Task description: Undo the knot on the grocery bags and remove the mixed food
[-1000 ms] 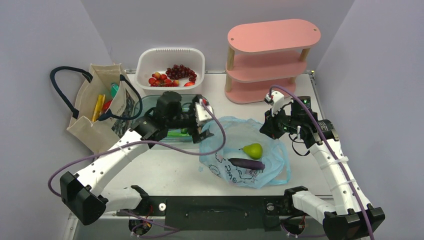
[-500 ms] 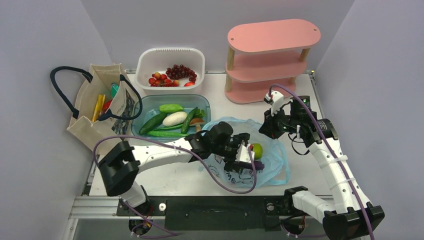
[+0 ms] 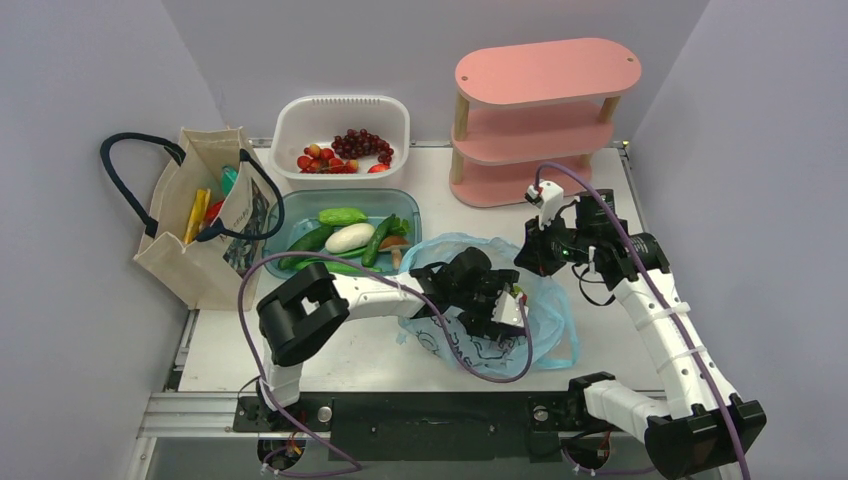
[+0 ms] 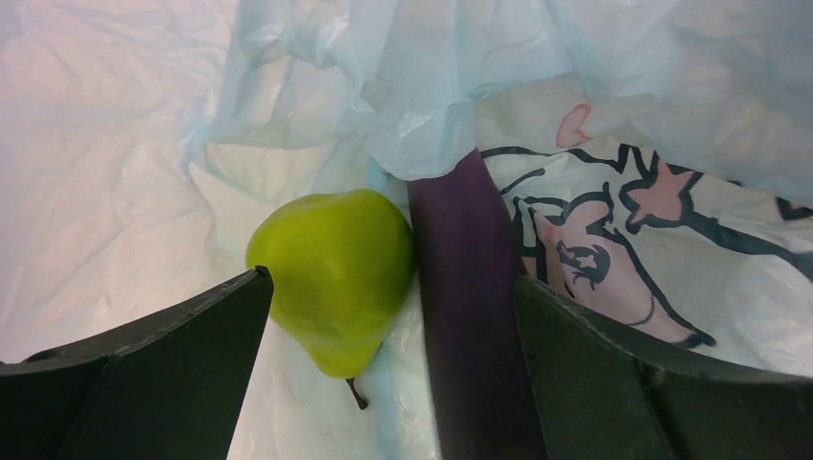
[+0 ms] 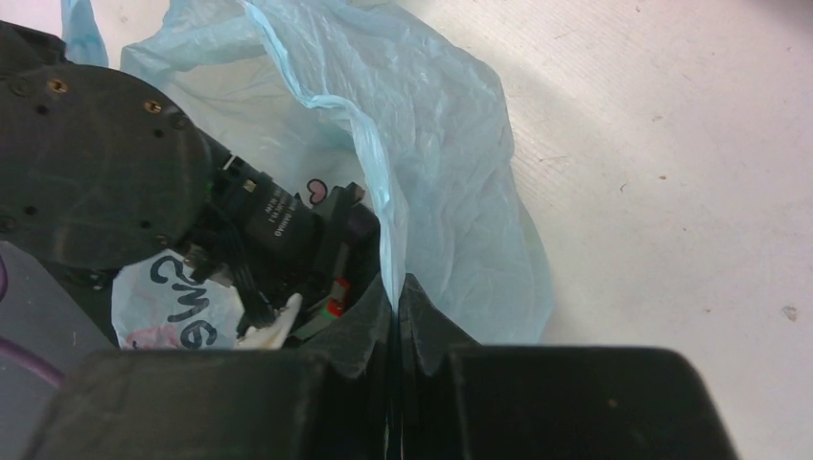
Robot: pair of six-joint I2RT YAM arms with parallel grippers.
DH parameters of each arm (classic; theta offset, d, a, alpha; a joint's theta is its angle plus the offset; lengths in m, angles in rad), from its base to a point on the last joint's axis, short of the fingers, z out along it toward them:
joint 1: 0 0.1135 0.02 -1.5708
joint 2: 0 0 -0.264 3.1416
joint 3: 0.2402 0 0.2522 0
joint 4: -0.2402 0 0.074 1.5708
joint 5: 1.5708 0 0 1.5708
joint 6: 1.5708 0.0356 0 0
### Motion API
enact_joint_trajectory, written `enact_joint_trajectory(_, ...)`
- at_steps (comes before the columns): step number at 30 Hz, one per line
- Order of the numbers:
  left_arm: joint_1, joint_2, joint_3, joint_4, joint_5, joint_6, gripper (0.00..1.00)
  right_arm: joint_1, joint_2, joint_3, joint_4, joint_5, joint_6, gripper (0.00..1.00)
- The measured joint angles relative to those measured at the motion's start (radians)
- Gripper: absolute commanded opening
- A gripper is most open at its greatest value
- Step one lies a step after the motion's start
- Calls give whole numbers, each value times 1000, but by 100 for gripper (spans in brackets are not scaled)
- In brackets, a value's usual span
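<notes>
The light blue plastic bag (image 3: pixel 555 325) lies open near the table's front, and the knot is out of view. Inside it, a green pear (image 4: pixel 331 264) lies against a purple eggplant (image 4: pixel 465 297). My left gripper (image 4: pixel 391 287) is open, low inside the bag, with one finger outside the pear and the other outside the eggplant. In the top view the left gripper (image 3: pixel 510 308) covers both. My right gripper (image 5: pixel 396 287) is shut on the bag's rim (image 5: pixel 383 192), holding it up at the far right. The canvas tote (image 3: pixel 170 255) stands at the left with snack packets (image 3: pixel 200 212) inside.
A teal tub (image 3: pixel 345 193) of green vegetables sits to the left of the blue bag and a little behind it. A white basket (image 3: pixel 340 100) with grapes and red fruit is behind that. A pink three-tier shelf (image 3: pixel 545 75) stands at the back right. Grey walls close in on both sides.
My left arm swung from above the teal tub to the right and down into the blue bag, still open. My right gripper kept its hold on the rim and stayed almost still.
</notes>
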Motion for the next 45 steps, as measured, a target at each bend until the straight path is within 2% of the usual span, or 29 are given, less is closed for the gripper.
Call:
enact_joint_trajectory(16,63,173,174,49,-5,3,97,0,24,0,11,9,5,0)
enact_joint_trajectory(22,69,188,185,59,4,22,97,0,32,0,17,14,5,0)
enact_joint_trajectory(27,68,132,105,69,16,60,97,0,32,0,17,14,2,0)
enact_joint_trajectory(33,68,31,30,-3,21,39,97,0,32,0,17,13,-1,0)
enact_joint_trajectory(40,81,11,13,-43,20,40,96,0,32,0,17,13,-5,0)
enact_joint_trajectory(45,93,-15,-56,-61,17,70,92,0,31,0,17,13,-10,0)
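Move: The eggplant lies in the open bag, its middle about 3 cm back and 2 cm left of the left hand and some 4 cm below, a bag fold over its right end. The pear is about 5 cm farther forward than the eggplant, and the tray of vegetables roughly 32 cm left and 14 cm forward of the left hand. From the right hand the eggplant is about 6 cm back, 8 cm left and 19 cm below. Forward and a little right first, the open left fingers sweep about 6 cm, low in the bag, the rear finger pushing the eggplant and pear along. Then the left hand comes back some 3 cm while going left about 7 cm, sinking a little at the end so the fingers straddle the eggplant, still open. The right hand keeps its pinch on the bag's rim. ##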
